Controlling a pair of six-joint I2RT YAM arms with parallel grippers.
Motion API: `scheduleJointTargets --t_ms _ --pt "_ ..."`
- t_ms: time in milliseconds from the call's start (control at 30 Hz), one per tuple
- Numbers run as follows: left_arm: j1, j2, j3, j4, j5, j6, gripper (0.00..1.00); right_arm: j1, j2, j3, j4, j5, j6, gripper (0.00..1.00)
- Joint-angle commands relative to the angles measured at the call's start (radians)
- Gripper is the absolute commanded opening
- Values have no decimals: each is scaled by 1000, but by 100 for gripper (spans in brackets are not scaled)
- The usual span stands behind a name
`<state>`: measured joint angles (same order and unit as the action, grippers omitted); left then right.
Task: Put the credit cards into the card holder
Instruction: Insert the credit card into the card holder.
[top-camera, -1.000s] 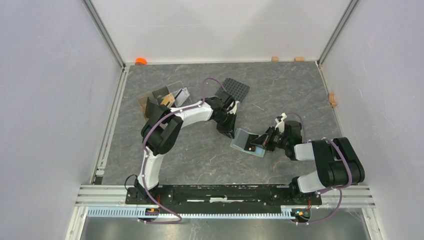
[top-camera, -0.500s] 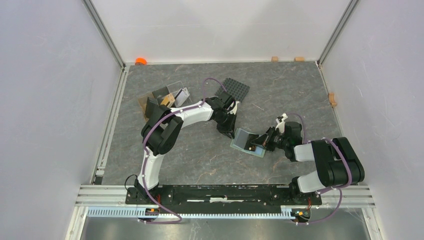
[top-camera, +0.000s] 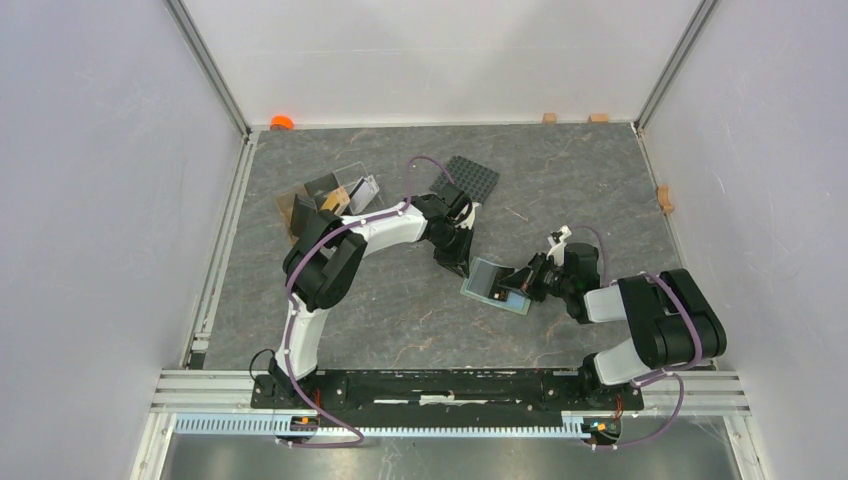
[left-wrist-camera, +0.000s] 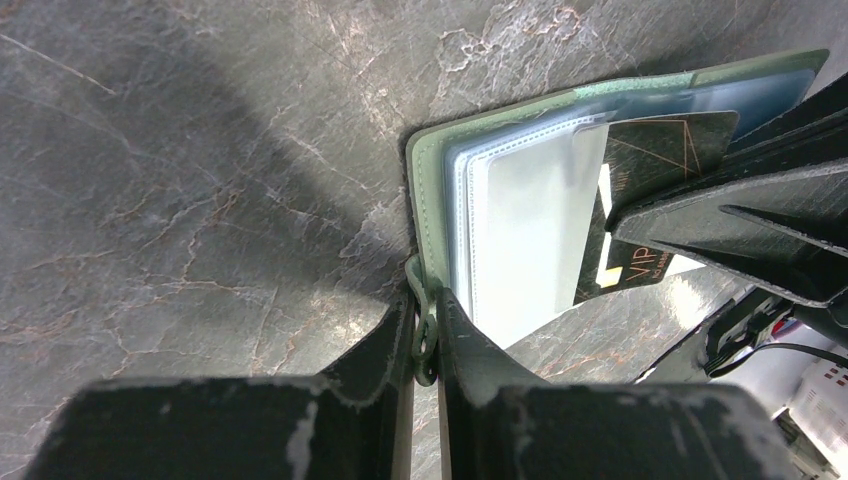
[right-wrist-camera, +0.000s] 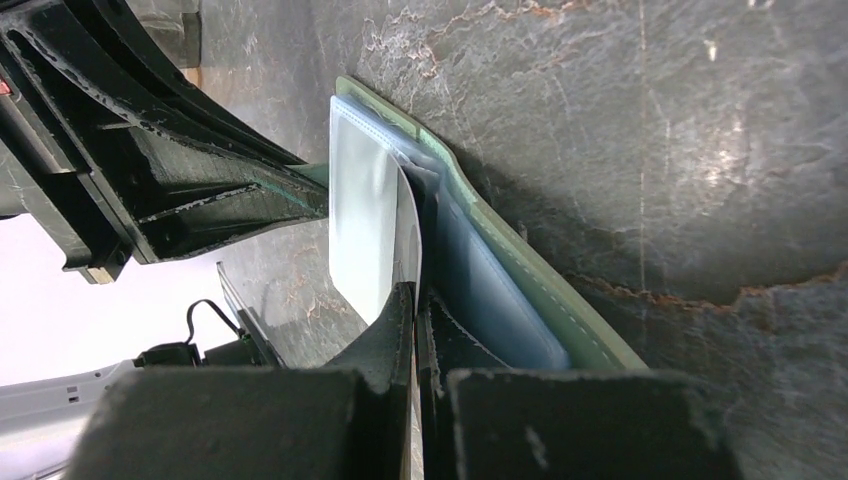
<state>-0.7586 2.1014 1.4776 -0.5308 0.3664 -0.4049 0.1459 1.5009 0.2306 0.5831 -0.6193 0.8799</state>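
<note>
The card holder (top-camera: 487, 278) lies open on the table, sage-green outside with clear sleeves over a light blue inside. My left gripper (top-camera: 458, 265) is shut on the small green strap (left-wrist-camera: 427, 335) at its edge. My right gripper (top-camera: 522, 282) is shut on a black credit card (left-wrist-camera: 655, 160) with gold lines, whose far end overlaps a clear sleeve (left-wrist-camera: 530, 220). In the right wrist view the card runs edge-on between my right gripper (right-wrist-camera: 416, 300) fingers, beside the holder's green cover (right-wrist-camera: 530, 290). More credit cards (top-camera: 345, 190) lie in a tray at the back left.
A brown open tray (top-camera: 292, 205) sits at the back left beside the left arm. A black studded plate (top-camera: 470, 180) lies behind the left gripper. An orange object (top-camera: 281, 122) and small wooden blocks (top-camera: 549, 117) line the far edge, another block (top-camera: 665, 198) the right edge.
My right gripper has moved a little left with the black card, farther over the open holder. The left gripper has stayed on the strap.
</note>
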Motion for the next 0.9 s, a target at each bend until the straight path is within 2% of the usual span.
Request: scheduleJointTargets --t_ms 0,300,433,867 --pt "-44 40 17 -6 37 9 15 36 40 -19 -39 146 -21 0" --pt "-48 40 18 -6 42 5 13 80 62 1 -22 153 -4 0" --pt "-48 35 15 -6 25 6 2 86 50 7 -30 154 -10 7" --pt "-48 12 -32 15 3 -14 2 86 -188 101 -388 334 -190 31"
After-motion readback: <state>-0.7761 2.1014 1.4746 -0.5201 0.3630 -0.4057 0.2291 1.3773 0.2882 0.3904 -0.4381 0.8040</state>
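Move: The right hand already pinches the black card, which lies right at its fingertips; the card holder's pocket is about 4 cm to its left, 1 cm farther out and 1 cm lower. The green strap in the left fingers is some 8 cm to the right hand's left and 2 cm farther out. From the left hand, the pocket lies about 4 cm right, 1 cm back and 1 cm lower. Right hand pushes the card about 1 cm left into the pocket, opens, then backs right while left keeps the strap. ##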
